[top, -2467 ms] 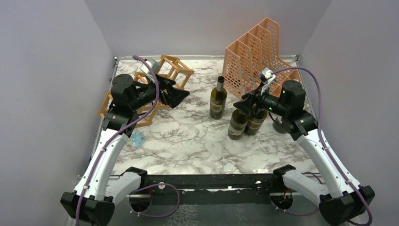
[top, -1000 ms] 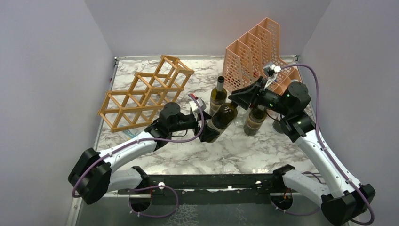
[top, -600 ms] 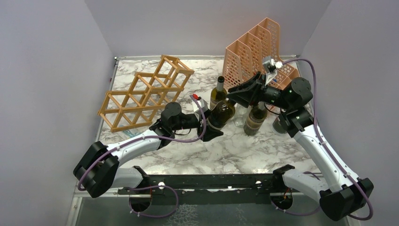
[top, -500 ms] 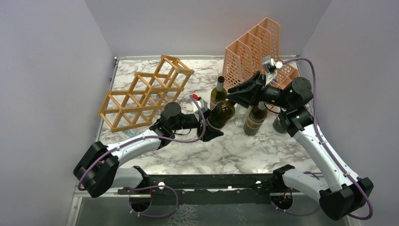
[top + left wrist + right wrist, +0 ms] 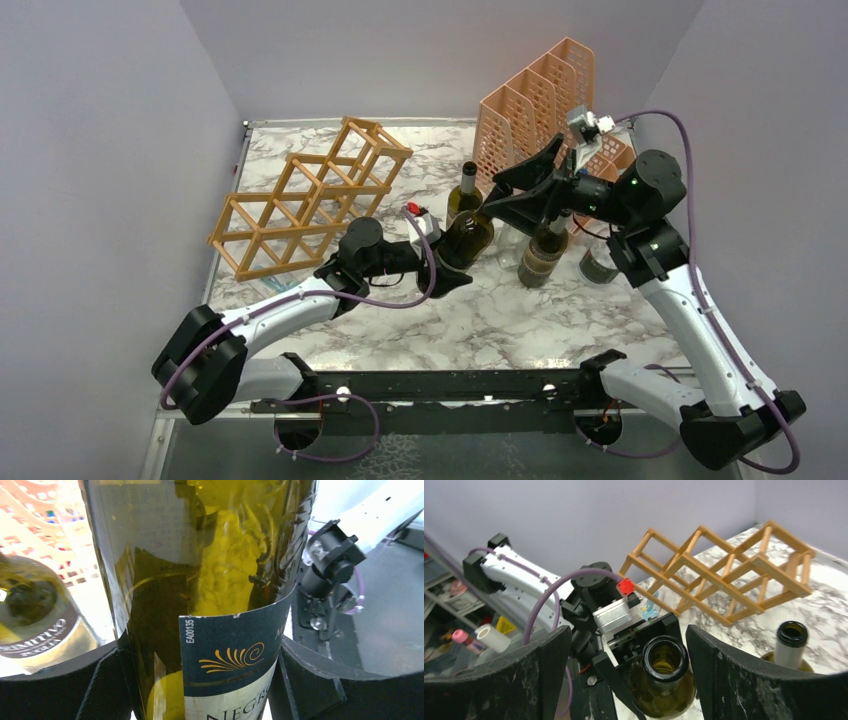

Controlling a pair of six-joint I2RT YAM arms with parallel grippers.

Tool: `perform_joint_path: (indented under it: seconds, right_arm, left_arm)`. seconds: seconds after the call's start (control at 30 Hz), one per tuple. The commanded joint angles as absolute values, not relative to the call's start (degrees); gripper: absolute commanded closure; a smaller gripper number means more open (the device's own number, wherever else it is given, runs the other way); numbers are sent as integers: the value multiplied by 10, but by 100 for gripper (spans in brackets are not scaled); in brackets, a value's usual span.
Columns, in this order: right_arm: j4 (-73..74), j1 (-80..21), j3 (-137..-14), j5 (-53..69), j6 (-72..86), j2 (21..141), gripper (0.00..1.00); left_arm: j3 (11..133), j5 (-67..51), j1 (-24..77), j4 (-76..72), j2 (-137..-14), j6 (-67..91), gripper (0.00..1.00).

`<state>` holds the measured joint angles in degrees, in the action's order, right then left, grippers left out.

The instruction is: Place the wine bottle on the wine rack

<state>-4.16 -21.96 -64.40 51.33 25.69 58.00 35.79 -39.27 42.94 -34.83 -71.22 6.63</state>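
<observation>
The wine bottle [image 5: 468, 238], dark green with a navy label, leans slightly at mid-table. My left gripper [image 5: 450, 268] is shut on its lower body; in the left wrist view the bottle [image 5: 200, 580] fills the frame and both black pads [image 5: 55, 690] press its sides. My right gripper [image 5: 512, 195] hovers open over the neck; the bottle's mouth [image 5: 664, 657] sits between its wide-apart fingers [image 5: 549, 670] with gaps on both sides. The wooden wine rack [image 5: 310, 195] lies at the back left, also in the right wrist view [image 5: 724, 570].
Two more bottles stand close by, one behind [image 5: 463, 195] and one to the right [image 5: 545, 250]. A peach mesh file holder [image 5: 540, 110] fills the back right. A clear bottle with a dark label [image 5: 600, 265] sits by the right arm.
My right gripper has let go of the bottle's neck, opened wide and lifted up and right. My left gripper has closed in on the bottle's body.
</observation>
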Motion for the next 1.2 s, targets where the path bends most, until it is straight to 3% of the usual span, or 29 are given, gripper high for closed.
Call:
perform_joint_path:
  seconds: [0.0,0.27,0.57,0.9,1.17]
  right_arm:
    - [128,-221,-712,398,216,557,13]
    - [273,-221,-817,362,122,552,13]
    - [423,-221,-881,392,-35,597,15]
    - [439,-222,-811,374,-85,613,19]
    - [442,-228,-766,386,-75,625,38]
  left_arm:
    - [409,-364,427,-343,-666,-58,100]
    - [522,-261,427,-106,-655,-429,100]
    - [578,-161,427,-32,-669,-807,100]
    - [634,-125,429,-20,-697,-959,100]
    - [661,-139,430,-19,-719,-995,100]
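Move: The left hand already grips the body of the roughly upright wine bottle. From it the wine rack's middle lies about 20 cm ahead, 28 cm left and 12 cm lower. The right hand is open around the top of that bottle, its neck about 5 cm below and 2 cm left. A standing bottle is some 13 cm ahead and 5 cm left of the right hand; another is about 6 cm ahead and 10 cm right, both roughly 27 cm lower. Keeping its grip on the bottle body, the left hand carries it about 12 cm forward and 10 cm up, turning nearly 100 degrees so that the neck tips back and to the right. The open right hand backs off rightward and up about 4 cm, then drops some 12 cm, tipping its fingers down nearly 30 degrees and starting to close around the neck. ##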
